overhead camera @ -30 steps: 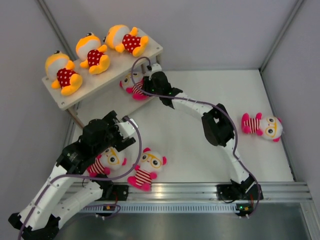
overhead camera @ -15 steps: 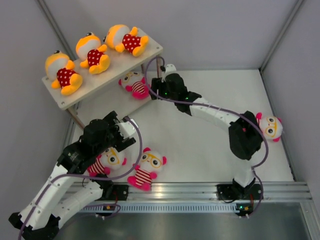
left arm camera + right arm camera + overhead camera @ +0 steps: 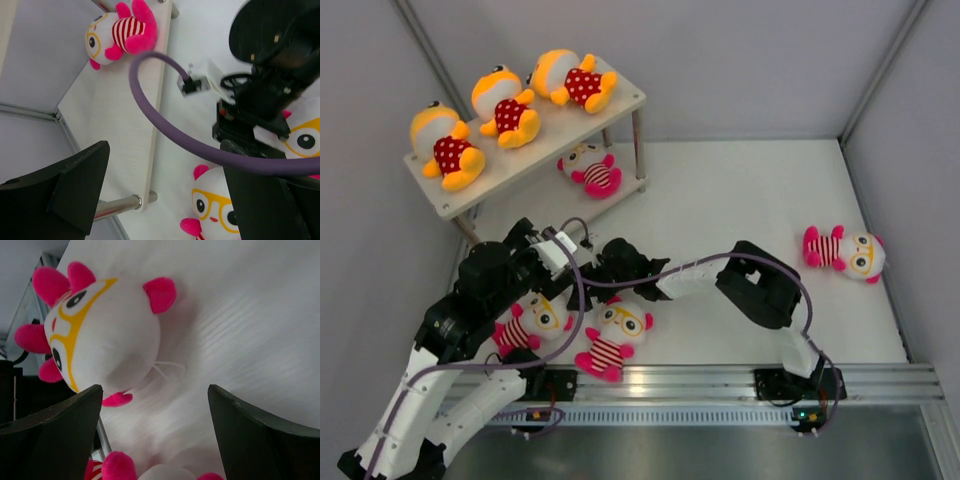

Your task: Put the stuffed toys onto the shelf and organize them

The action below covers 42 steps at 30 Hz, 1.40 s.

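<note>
The shelf [image 3: 623, 97] stands at the back left. Three orange-yellow stuffed toys [image 3: 507, 104] sit on its top board. One white-faced toy [image 3: 590, 168] lies on the lower board; it also shows in the left wrist view [image 3: 120, 32]. Two white-faced toys [image 3: 535, 320] [image 3: 613, 335] lie near the front edge, and one [image 3: 845, 251] lies at the far right. My right gripper [image 3: 592, 280] is open and empty, low over the two front toys; one head [image 3: 100, 335] fills the upper left of its view. My left gripper [image 3: 552, 250] is open and empty just left of it.
The lower shelf board [image 3: 120, 130] and its metal leg [image 3: 117, 205] lie under my left gripper. The right gripper's black body [image 3: 270, 75] and a purple cable [image 3: 165, 100] cross close in front of my left gripper. Grey walls enclose the white table.
My right arm has let go of the toy on the lower board and swung from the shelf to the front left, over the two toys. My left arm has shifted slightly.
</note>
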Available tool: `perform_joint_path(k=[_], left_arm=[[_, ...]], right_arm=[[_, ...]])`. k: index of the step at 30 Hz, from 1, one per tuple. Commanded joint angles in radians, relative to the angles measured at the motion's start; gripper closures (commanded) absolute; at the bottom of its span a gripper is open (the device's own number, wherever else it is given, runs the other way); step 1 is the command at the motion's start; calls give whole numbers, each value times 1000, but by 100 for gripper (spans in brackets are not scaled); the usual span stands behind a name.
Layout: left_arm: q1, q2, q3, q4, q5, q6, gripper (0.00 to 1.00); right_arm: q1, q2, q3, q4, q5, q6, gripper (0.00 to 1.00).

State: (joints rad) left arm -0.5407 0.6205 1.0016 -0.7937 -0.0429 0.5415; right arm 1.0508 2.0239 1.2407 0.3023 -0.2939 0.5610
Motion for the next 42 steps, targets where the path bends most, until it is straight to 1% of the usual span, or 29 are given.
perform_joint_path(k=[1,6,10,12,16,21,22,23,24,25,26,27,28,29,30,31,32,33,34,35,36,37,38,39,40,41,42], left_arm=[[25,-39,40,16,67,-22,2],[33,-48,11,17,77,-15,2],[33,-47,8,17,90,-12,2],[31,-47,5,17,92,-9,2],[31,-47,9,17,90,-12,2],[31,-44,14,17,89,-6,2],[33,-44,14,16,92,-6,2],[31,-44,14,17,95,-8,2],[31,-44,15,17,100,-9,2],[31,-44,15,17,100,-11,2],[31,-41,17,16,101,-11,2],[31,-42,17,16,103,-12,2],[33,-38,20,11,110,-6,2],[31,-36,25,-1,121,1,2],[33,-24,28,-25,152,14,2],[31,-19,31,-41,169,18,2],[33,-12,34,-53,187,28,2],[33,-4,32,-65,213,55,2],[31,1,31,-87,256,72,2],[31,2,22,-88,273,89,2],[31,10,14,-88,285,135,2],[31,12,6,-87,310,167,2],[31,16,-4,-88,319,202,2],[31,18,-9,-88,327,278,2],[33,24,-11,-87,337,319,2],[33,27,-14,-88,357,362,2],[33,27,-15,-88,370,447,2]], right_arm=[[24,30,98,149,-160,79,13],[46,119,124,201,-247,112,13],[51,179,132,265,-261,166,13],[49,208,175,256,-264,177,13],[49,269,256,158,-222,171,16],[49,277,305,23,-182,126,17],[48,276,309,17,-186,113,23],[48,271,307,17,-191,109,34],[48,265,299,29,-201,109,52],[48,244,292,35,-206,109,83],[43,227,260,44,-212,112,95],[37,201,235,52,-231,114,100],[17,137,205,78,-243,111,100],[3,98,137,81,-255,102,100],[-15,54,105,66,-280,85,100],[-58,-43,73,11,-293,38,100],[-83,-95,15,-44,-301,5,100],[-142,-196,-7,-95,-321,-68,100],[-175,-241,-27,-220,-329,-107,100],[-207,-287,-52,-277,-341,-145,100],[-240,-328,-56,-346,-367,-188,100],[-305,-399,-52,-426,-376,-282,100],[-333,-427,-26,-560,-386,-332,100],[-360,-451,-6,-634,-402,-378,100],[-412,-488,12,-684,-409,-444,100],[-437,-504,49,-727,-418,-467,100],[-481,-516,65,-789,-442,-493,100]])
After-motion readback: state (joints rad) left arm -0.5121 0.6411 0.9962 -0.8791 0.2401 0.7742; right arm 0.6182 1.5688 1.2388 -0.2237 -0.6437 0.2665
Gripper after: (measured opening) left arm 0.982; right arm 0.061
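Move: The panda toy to pick is the left one of the two near the arms: its middle lies about 10 cm left of the right hand, 6 cm back and 4 cm lower, its head nearer. The other panda toy lies some 7 cm to the hand's right and 11 cm back, at the same level. The panda on the lower shelf sits about 27 cm ahead, 2 cm right. From the left hand, the toy to pick lies some 7 cm back, 8 cm left and 24 cm below. Slide the open right gripper left about 7 cm and a little back and down onto the left panda's head, turning some 10 degrees counter-clockwise. Shut the fingers to pinch the white head fabric, then swing the toy right about 23 cm while lifting some 15 cm and reaching forward 10. Ease the empty, open left gripper slightly right, back and down, turning it clockwise. ##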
